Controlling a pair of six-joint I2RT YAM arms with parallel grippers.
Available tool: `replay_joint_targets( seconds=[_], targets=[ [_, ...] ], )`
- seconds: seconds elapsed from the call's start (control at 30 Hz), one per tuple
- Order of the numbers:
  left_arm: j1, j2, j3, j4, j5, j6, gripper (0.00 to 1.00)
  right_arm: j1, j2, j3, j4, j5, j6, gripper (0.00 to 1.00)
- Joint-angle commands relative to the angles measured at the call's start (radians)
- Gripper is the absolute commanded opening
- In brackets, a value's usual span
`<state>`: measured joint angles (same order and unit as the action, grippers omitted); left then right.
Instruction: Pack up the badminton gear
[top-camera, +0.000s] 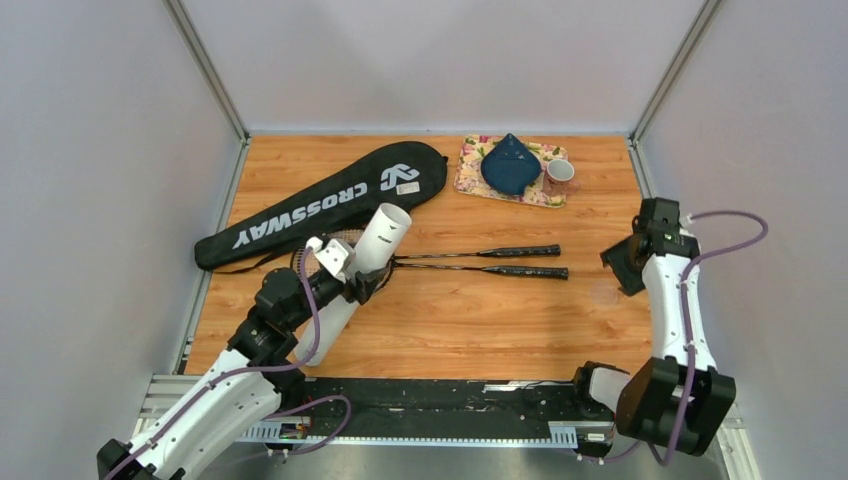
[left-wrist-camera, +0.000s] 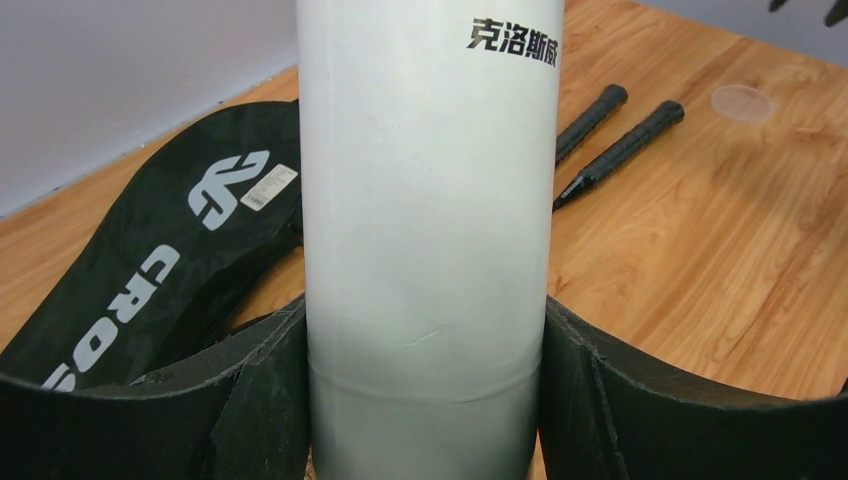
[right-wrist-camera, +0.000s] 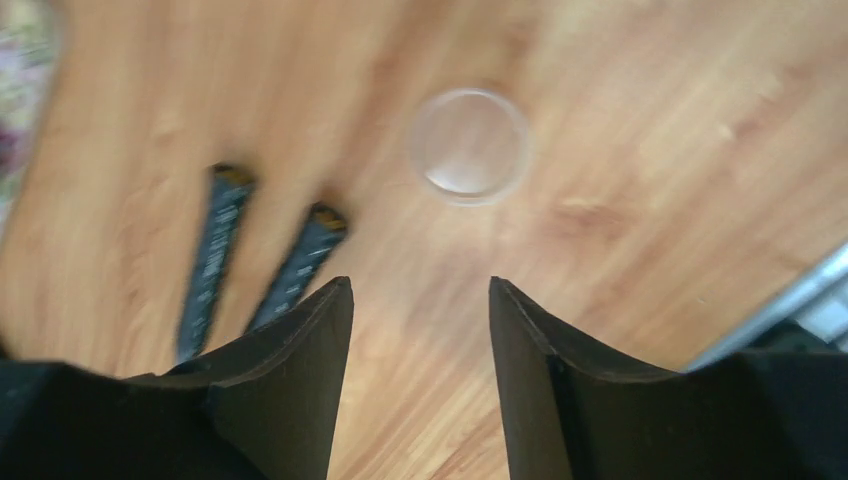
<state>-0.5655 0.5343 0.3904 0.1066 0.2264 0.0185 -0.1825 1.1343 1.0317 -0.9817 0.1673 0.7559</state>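
Observation:
The white tube (top-camera: 383, 236) is tilted, its open end pointing up and away, and my left gripper (top-camera: 354, 283) is shut on its middle. In the left wrist view the tube (left-wrist-camera: 428, 200) fills the centre and both black pads (left-wrist-camera: 262, 400) press its sides. The black CROSSWAY cover (top-camera: 320, 203) lies flat at the back left. Two black rackets (top-camera: 500, 261) lie side by side with handles pointing right; their heads are mostly hidden behind the tube and left arm. My right gripper (right-wrist-camera: 420, 285) hovers open over bare wood near the handle ends (right-wrist-camera: 300, 262), holding nothing.
A clear round lid (right-wrist-camera: 468, 146) lies on the wood just right of the racket handles, below my right gripper (top-camera: 625, 265). A floral tray (top-camera: 470, 178) with a blue cloth and a small cup (top-camera: 560, 172) stand at the back right. Walls enclose the table on three sides.

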Motion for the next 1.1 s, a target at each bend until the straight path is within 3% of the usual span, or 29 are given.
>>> replay_joint_targets(
  seconds=[0.0, 0.2, 0.5, 0.8, 0.97, 1.07],
  targets=[
    [-0.069, -0.019, 0.025, -0.057, -0.151, 0.084, 0.19, -0.155, 0.030, -0.113, 0.026, -0.025, 0.053, 0.55],
    [-0.125, -0.063, -0.002, -0.038, -0.191, 0.107, 0.19, -0.187, 0.202, -0.139, 0.104, 0.035, 0.025, 0.55],
    [-0.143, -0.089, -0.019, -0.024, -0.196, 0.118, 0.19, -0.245, 0.389, -0.134, 0.216, 0.003, 0.014, 0.50],
    [-0.145, -0.091, -0.022, -0.016, -0.171, 0.120, 0.19, -0.278, 0.473, -0.177, 0.308, -0.029, 0.036, 0.27],
    [-0.145, -0.088, -0.025, -0.013, -0.171, 0.115, 0.19, -0.276, 0.496, -0.193, 0.324, -0.028, 0.062, 0.00],
    [-0.143, -0.085, -0.025, -0.012, -0.164, 0.113, 0.19, -0.273, 0.484, -0.205, 0.348, -0.028, 0.042, 0.00]
  ],
)
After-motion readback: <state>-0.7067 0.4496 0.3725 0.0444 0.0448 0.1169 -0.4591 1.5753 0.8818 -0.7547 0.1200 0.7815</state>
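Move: The clear lid lies flat on the table about 14 cm below my right hand, roughly 3 cm to its right and neither ahead nor behind. Down at the same level, the near racket handle is some 14 cm to this hand's left and 5 cm ahead, the far racket handle about 15 cm left and 10 cm ahead. From my left hand, which already holds the white tube, the lid is some 55 cm to the right, 2 cm ahead and 20 cm lower. I drop my right hand some 14 cm to the clear lid, drifting about 6 cm right; it swings back 4 cm at first, then creeps forward again. The fingers tip about 20 degrees closer to straight down, turn slightly clockwise, and from half open close shut on the lid's back-right rim, pinching it. My left hand keeps its grip on the tube, easing back a centimetre. ##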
